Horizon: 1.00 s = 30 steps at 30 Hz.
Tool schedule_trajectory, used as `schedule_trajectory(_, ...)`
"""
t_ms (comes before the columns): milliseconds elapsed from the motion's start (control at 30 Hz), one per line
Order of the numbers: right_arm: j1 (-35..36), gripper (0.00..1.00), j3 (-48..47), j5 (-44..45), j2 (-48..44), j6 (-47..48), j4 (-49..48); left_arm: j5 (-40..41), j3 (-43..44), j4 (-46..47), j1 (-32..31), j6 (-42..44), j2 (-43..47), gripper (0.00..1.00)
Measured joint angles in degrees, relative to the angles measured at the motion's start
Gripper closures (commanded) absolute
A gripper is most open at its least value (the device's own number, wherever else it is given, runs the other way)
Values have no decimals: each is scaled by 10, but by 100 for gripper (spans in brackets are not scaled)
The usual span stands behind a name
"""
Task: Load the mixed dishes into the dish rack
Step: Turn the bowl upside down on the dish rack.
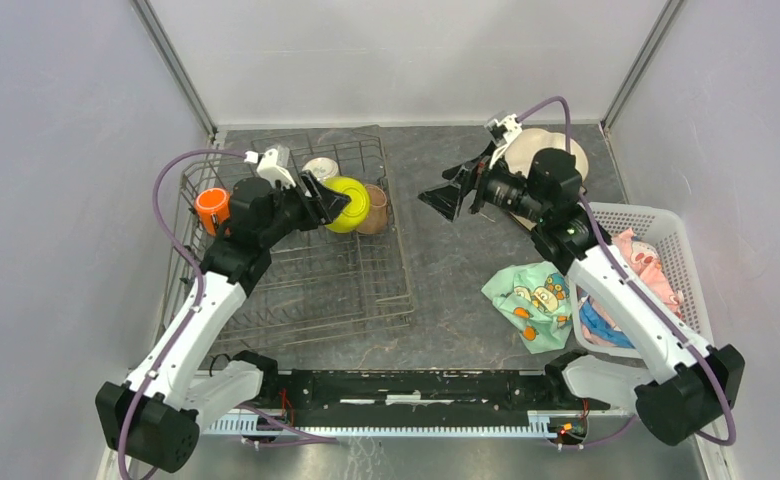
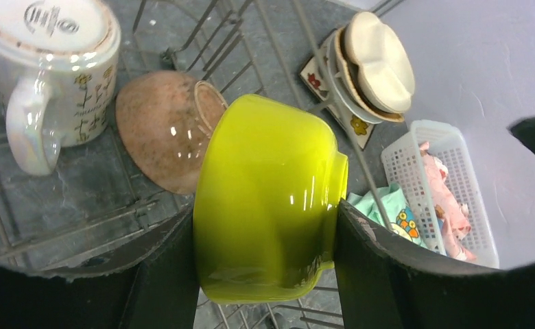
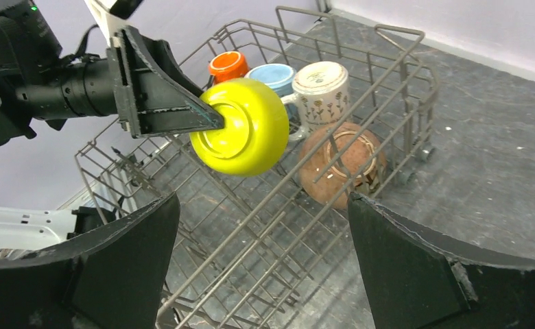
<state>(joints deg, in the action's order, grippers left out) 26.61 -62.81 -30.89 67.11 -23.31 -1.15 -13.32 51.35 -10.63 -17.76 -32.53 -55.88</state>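
My left gripper [image 1: 332, 200] [image 2: 265, 209] is shut on the lime-green bowl [image 1: 352, 204] [image 2: 268, 199] [image 3: 241, 136] and holds it on its side, above the back of the dish rack [image 1: 296, 290] [image 3: 251, 226]. In the rack lie a tan bowl [image 1: 375, 209] [image 2: 162, 130] [image 3: 337, 164], a white patterned mug [image 2: 45, 62] [image 3: 323, 86], a light-blue mug [image 3: 271, 75] and an orange mug [image 1: 211, 208] [image 3: 228, 65]. My right gripper [image 1: 438, 200] [image 3: 263, 197] hangs open and empty just right of the rack, facing it. A stack of plates [image 1: 551, 148] [image 2: 374, 65], the cream three-section one on top, sits at the back right, partly hidden by my right arm.
A white perforated basket [image 1: 671, 232] [image 2: 415, 157] at the right holds a pink cloth [image 1: 644, 262]. The teal patterned cloth [image 1: 526, 300] lies on the table beside it. Grey walls close the back and sides.
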Motion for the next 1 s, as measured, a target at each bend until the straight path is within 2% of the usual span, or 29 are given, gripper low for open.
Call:
schedule_trajectory(333, 0, 2, 19, 37, -54, 33, 25, 14, -44, -12, 0, -70, -49, 98)
schedule_trajectory(567, 0, 2, 28, 46, -60, 41, 32, 9, -60, -9, 0, -97, -79, 97)
schedule_trajectory(767, 0, 2, 38, 50, -63, 43, 35, 2, -78, 1, 0, -118, -88, 92)
schedule_trajectory(1000, 0, 2, 46, 55, -64, 44, 36, -17, -82, 5, -3, -132, -109, 92)
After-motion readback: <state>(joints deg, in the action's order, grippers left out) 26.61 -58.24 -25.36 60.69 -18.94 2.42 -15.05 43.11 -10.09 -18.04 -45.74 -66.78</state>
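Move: The left hand already holds the green bowl above the rack; its place there lies about 15 cm below this hand, some 2 cm ahead and 4 cm to the right. At about that height, the brown bowl stands roughly 9 cm ahead of this hand and 6 cm to its right, and the flowered mug about 13 cm ahead and 3 cm left. From the right hand, the spot is about 3 cm ahead, 19 cm left and 22 cm below. The left hand lowers the green bowl nearly straight down into the rack, about 12 cm, fast at first and then slowing, towards the gap just on the near side of the brown bowl, with a slight drift right near the end. On the way its wrist tips the fingers some 25 degrees farther down while they keep their pinch on the bowl, and the empty right hand, fingers still wide open, eases a couple of centimetres to its right, away from the rack. ##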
